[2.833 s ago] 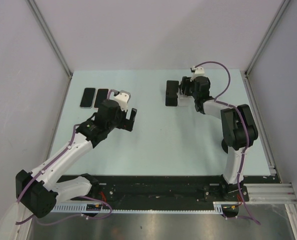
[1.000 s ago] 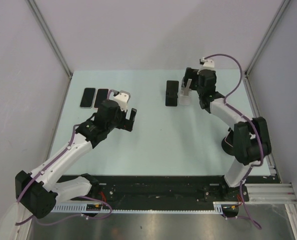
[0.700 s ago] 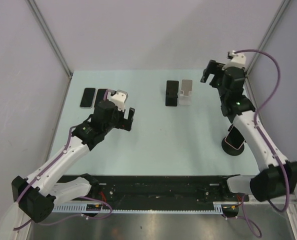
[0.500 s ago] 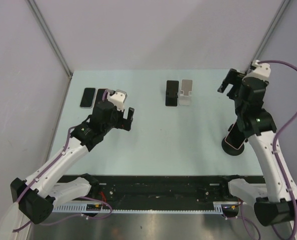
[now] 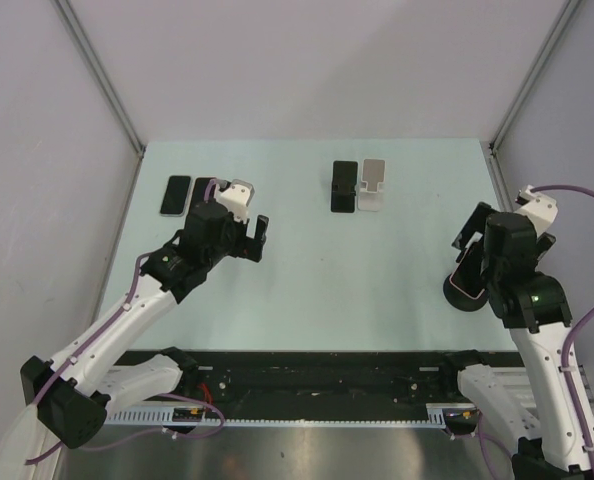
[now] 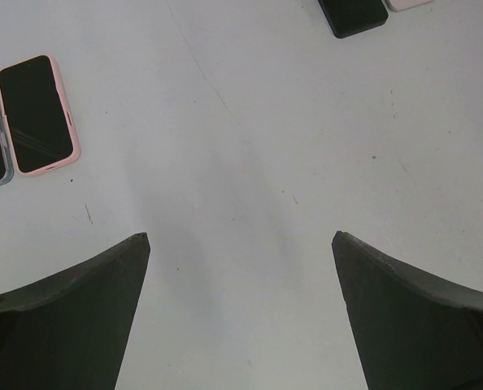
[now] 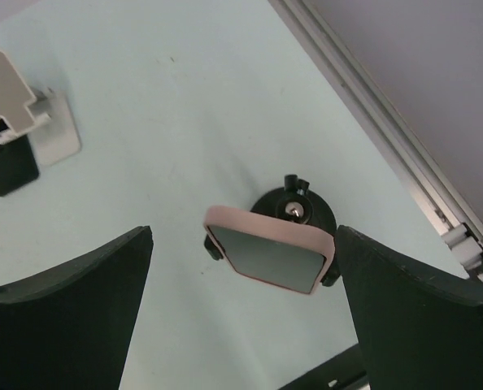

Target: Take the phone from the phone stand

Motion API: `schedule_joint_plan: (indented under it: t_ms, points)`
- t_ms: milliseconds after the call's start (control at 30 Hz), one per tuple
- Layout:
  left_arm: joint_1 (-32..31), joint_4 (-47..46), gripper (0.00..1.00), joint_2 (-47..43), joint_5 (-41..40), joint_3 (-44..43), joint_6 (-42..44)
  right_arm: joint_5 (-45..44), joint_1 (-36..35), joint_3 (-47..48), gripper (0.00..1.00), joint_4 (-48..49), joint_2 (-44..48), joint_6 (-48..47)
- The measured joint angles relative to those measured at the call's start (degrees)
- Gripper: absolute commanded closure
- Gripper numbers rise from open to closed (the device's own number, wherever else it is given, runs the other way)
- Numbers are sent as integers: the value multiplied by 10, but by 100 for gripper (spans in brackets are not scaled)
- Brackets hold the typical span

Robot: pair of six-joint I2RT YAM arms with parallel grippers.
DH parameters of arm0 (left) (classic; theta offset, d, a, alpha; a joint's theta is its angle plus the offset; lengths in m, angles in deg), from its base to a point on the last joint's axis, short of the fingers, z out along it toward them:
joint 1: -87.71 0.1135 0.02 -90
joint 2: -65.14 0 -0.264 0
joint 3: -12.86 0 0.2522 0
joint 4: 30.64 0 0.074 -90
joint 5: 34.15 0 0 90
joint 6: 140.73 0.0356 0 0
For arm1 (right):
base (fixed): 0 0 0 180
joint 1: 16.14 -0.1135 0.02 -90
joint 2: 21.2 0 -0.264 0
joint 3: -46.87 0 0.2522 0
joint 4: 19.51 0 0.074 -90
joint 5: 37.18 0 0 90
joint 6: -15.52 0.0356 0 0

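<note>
A phone in a pink case (image 7: 270, 253) sits tilted on a round black phone stand (image 7: 294, 210) near the table's right edge; it also shows in the top view (image 5: 466, 274). My right gripper (image 7: 243, 231) is open and hovers above the phone, one finger on each side of it and not touching; in the top view my right gripper (image 5: 480, 240) is just behind the stand. My left gripper (image 5: 258, 238) is open and empty over the left-centre of the table, and the left wrist view (image 6: 241, 236) shows only bare table between the fingers.
A white stand (image 5: 375, 186) is at the back centre with a black phone (image 5: 344, 186) stand beside it. Two phones (image 5: 176, 195) lie at the back left; one has a pink case (image 6: 36, 114). A metal rail (image 7: 388, 122) runs along the right edge.
My right arm has swung away from the white stand at the back centre, out to the right and nearer, to above the black stand holding the pink-cased phone. The left arm has barely moved.
</note>
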Motion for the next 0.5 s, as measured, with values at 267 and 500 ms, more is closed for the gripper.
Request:
schedule_joint_plan:
  t_ms: [267,500]
  points:
    - [0,0,0,0,2,0,0,-30,0,-78,0,-28,3,49]
    - [0,0,0,0,2,0,0,-48,0,-115,0,-1,2,59]
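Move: The phone in the round black stand has its middle about 11 cm below the open right hand, roughly 1 cm ahead and 1 cm to its right. The empty white stand lies some 32 cm ahead and 20 cm left of this hand, and the empty black stand is level with the white one and 7 cm farther left, both some 16 cm lower than the hand. From the left hand, the same phone is about 49 cm to the right, 4 cm back and 5 cm lower. Downward goes the right hand, about 7 cm and slowing, onto the upper end of the phone in the round black stand. On the way the fingertips tip down nearly 10 degrees and the hand turns slightly clockwise. The fingers stay wide open, one coming to each side edge of the phone; touch can't be made out. ##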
